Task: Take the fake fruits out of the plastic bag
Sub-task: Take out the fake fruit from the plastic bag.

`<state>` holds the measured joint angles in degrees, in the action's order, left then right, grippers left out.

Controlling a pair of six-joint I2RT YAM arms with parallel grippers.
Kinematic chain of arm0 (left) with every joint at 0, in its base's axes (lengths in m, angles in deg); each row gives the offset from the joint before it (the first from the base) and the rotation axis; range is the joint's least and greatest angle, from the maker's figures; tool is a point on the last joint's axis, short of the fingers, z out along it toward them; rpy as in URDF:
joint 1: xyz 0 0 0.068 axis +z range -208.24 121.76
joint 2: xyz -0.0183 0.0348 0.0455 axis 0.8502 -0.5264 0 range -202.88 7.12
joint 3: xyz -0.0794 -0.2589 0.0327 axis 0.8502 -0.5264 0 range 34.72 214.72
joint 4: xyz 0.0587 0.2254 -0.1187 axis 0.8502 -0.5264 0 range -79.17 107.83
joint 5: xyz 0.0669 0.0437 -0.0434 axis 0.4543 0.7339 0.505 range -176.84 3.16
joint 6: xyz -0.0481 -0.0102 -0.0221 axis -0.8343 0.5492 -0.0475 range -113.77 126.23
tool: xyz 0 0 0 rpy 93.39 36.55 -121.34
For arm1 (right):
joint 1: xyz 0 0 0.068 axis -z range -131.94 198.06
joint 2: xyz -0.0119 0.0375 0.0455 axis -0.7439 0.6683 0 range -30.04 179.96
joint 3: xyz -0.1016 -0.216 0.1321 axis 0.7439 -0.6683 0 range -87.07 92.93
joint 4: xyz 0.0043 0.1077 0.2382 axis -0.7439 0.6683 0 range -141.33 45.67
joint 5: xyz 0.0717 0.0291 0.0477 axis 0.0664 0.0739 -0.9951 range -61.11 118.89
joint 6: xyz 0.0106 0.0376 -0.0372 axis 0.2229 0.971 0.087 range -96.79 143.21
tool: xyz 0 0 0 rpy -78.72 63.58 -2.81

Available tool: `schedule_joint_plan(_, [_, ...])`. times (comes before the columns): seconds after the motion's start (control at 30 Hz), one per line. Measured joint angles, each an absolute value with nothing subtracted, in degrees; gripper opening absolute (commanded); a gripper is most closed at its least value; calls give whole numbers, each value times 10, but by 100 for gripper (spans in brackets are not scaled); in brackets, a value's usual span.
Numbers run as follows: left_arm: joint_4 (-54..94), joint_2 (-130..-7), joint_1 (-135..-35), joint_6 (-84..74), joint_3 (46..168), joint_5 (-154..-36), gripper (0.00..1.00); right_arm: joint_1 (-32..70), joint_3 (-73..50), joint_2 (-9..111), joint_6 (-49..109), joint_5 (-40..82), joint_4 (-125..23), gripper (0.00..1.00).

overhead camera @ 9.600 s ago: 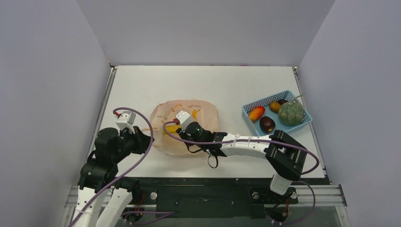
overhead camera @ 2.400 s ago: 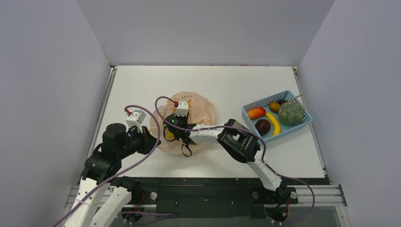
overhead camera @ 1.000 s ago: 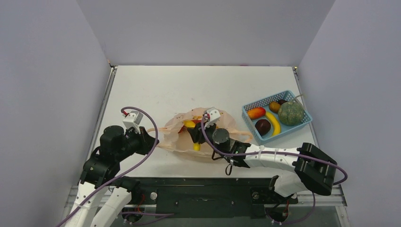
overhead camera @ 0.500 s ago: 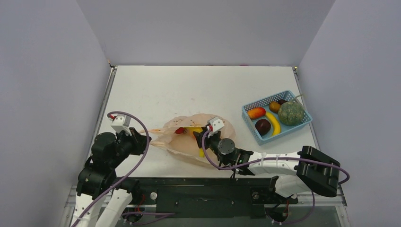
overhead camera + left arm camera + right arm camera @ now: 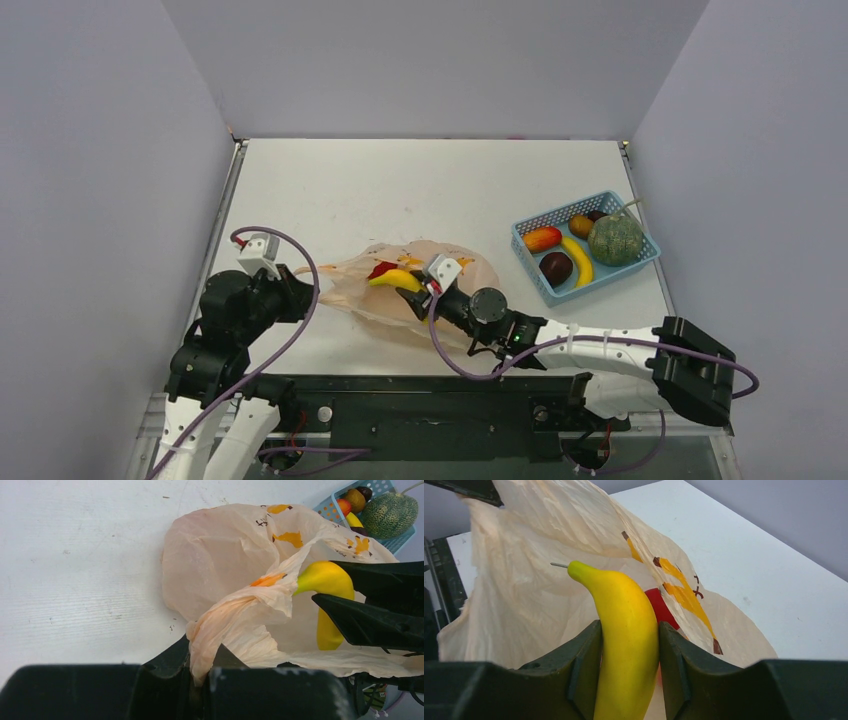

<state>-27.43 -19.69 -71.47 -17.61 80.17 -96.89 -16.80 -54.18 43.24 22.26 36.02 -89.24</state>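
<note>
The peach plastic bag (image 5: pixel 445 272) lies near the table's front, with its mouth held up. My left gripper (image 5: pixel 306 293) is shut on the bag's bunched edge (image 5: pixel 215 630), which runs down between its jaws. My right gripper (image 5: pixel 628 650) reaches into the bag and is shut on a yellow banana (image 5: pixel 624 610), whose stem points up. That banana (image 5: pixel 392 279) sticks out leftward in the top view. A red fruit (image 5: pixel 659 607) lies behind it inside the bag. From the left wrist, the banana (image 5: pixel 326 580) shows between the right gripper's black fingers (image 5: pixel 370 625).
A light blue basket (image 5: pixel 527 262) at the right holds a green melon (image 5: pixel 614 240), a red-yellow mango (image 5: pixel 542 239), another banana (image 5: pixel 578 261), a dark maroon fruit (image 5: pixel 556 267) and a brownish one (image 5: pixel 581 225). Grey walls enclose the table.
The right gripper has lifted the banana up in the bag's mouth. The left gripper has kept holding the bag's edge in place.
</note>
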Motion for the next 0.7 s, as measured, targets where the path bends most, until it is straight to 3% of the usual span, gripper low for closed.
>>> schedule_joint_plan(0.2, [-274, -205, -713, -176, 802, -974, 0, -168, -582, 376, 249, 334, -925, 0])
schedule_joint_plan(0.43, [-274, -233, -712, -173, 802, -987, 0, -174, -548, 420, 339, 348, -1010, 0])
schedule_joint_plan(0.7, [-274, -234, -713, -172, 802, -993, 0, -177, -386, 437, 375, 459, -945, 0])
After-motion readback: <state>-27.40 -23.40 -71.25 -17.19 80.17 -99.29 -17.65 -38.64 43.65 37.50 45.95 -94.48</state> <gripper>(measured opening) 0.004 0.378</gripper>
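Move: The right gripper already holds the banana, its lower part still in the bag's mouth. The blue basket it is bound for lies about 40 cm to the right, 15 cm farther out and 10 cm lower. The melon is roughly 47 cm right and 16 cm ahead; a red fruit sits in the bag, some 9 cm ahead, 6 cm left and 9 cm down. From the left gripper, holding the bag's edge, the basket lies about 60 cm right and 17 cm ahead. Lift the right gripper about 15 cm up and out of the plastic bag, keeping the banana pinched; ease back a centimetre or two first, then let the rise swing slightly forward, gathering speed, while the fingertips tip up by roughly 25 degrees. Keep the left gripper shut on the bag's edge, letting it sink about a centimetre. ##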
